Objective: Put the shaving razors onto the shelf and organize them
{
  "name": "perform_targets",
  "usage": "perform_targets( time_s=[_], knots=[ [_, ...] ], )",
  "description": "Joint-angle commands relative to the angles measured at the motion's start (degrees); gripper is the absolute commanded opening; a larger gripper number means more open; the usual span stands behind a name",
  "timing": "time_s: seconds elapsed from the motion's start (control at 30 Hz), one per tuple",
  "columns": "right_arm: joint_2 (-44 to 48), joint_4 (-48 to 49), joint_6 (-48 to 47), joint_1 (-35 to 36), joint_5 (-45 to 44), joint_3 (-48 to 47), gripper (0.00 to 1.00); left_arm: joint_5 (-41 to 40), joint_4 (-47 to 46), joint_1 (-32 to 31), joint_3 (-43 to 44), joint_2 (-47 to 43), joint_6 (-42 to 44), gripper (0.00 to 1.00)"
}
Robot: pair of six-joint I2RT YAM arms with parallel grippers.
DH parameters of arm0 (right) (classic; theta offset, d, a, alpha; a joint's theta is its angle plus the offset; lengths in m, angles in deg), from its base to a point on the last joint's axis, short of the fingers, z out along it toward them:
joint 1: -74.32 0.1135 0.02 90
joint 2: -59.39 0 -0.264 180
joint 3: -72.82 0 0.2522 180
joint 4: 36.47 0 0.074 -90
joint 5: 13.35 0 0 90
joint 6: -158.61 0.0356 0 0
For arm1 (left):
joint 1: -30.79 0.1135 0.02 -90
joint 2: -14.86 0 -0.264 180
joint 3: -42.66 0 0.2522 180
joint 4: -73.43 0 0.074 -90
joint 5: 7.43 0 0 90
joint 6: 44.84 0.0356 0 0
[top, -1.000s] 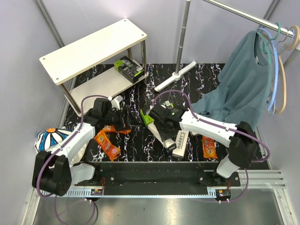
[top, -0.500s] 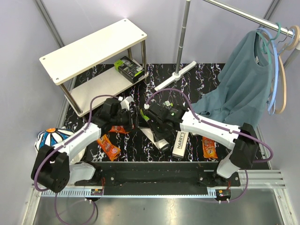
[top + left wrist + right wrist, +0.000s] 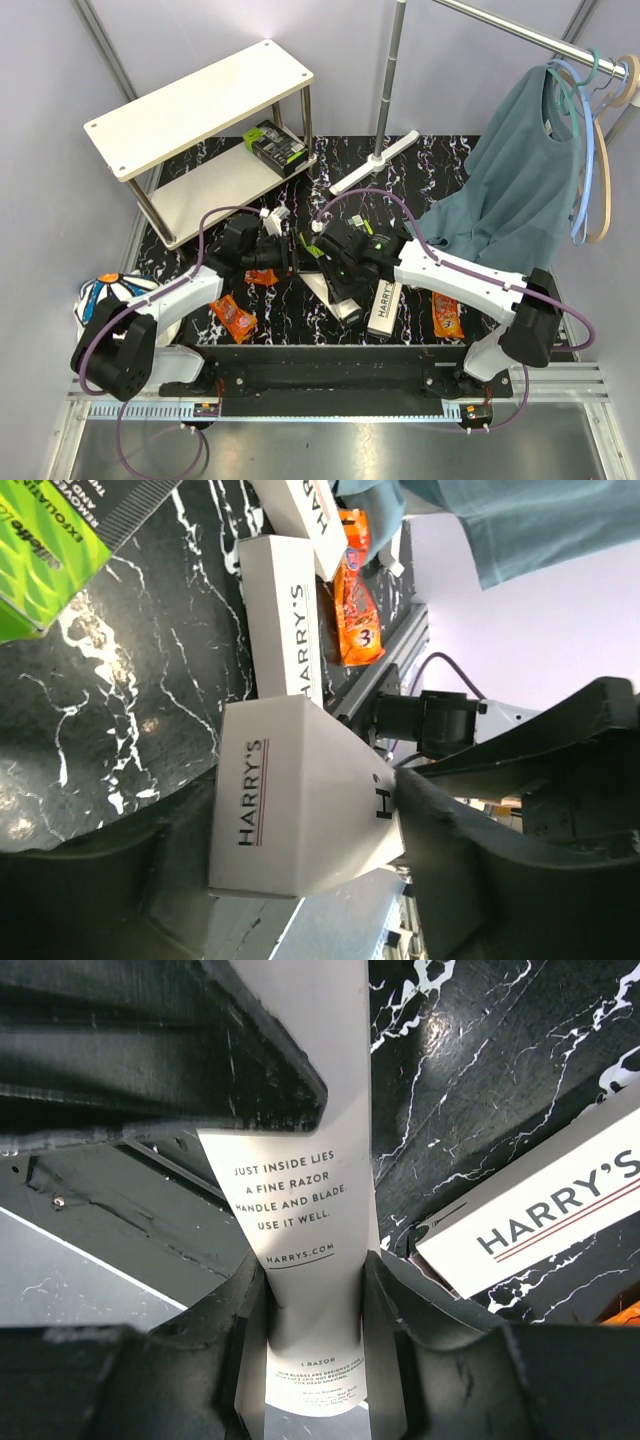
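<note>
A white HARRY'S box hangs above the black marble mat, held by the right arm. My right gripper is shut on one end of the box. My left gripper is closing around the other end. In the top view the two grippers, left and right, meet at the mat's middle. Two more HARRY'S boxes lie near the right arm. Orange packets lie on the mat. A green pack lies beside the grippers. The shelf stands back left, a black-and-green pack on its lower board.
A metal clothes rail at the back right carries a teal shirt and hangers. Its white T-shaped foot rests on the mat behind the grippers. A patterned round object sits by the left arm's elbow.
The left gripper has moved right to meet the right gripper and is closing around the box. The right gripper has turned the box towards it.
</note>
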Motion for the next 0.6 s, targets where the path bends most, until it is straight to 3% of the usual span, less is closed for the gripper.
perform_targets(
  time_s=[0.0,0.2,0.5,0.57],
  knots=[
    [4.59,6.51,0.75,0.63,2.24,0.16,0.33,2.82,-10.94,-0.57,-3.05,1.21,-4.22,0.50],
    [6.61,6.95,1.27,0.63,1.45,1.66,0.54,4.32,-13.95,-0.66,-4.02,0.86,-5.55,0.23],
    [12.15,8.71,3.82,0.63,-5.57,2.45,0.96,5.55,-14.66,-0.57,-3.93,-1.51,-5.02,0.23],
    [14.87,9.67,4.70,0.55,-6.90,3.59,1.00,5.91,-15.09,-0.49,-3.67,-2.30,-4.67,0.24]
  ],
)
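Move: The held Harry's razor box has its middle about 6 cm back and 6 cm to the right of the left hand, nearly level with it; its near end is already between the open left fingers. From the right hand, which grips it nearer its other end, the middle is about 2 cm ahead and 3 cm left. Some 13 cm below the left hand, the second Harry's box lies about 22 cm right and 11 cm back, the green Gillette box 7 cm ahead and 9 cm right. Staying almost in place with a slight tilt, the left hand closes its fingers and pinches the near end of the held Harry's box. The right hand eases about a centimetre back and to the right, then opens wide, comes free of the box and climbs about 5 cm, its fingertips swinging some 10 degrees outward to the left and forward. ##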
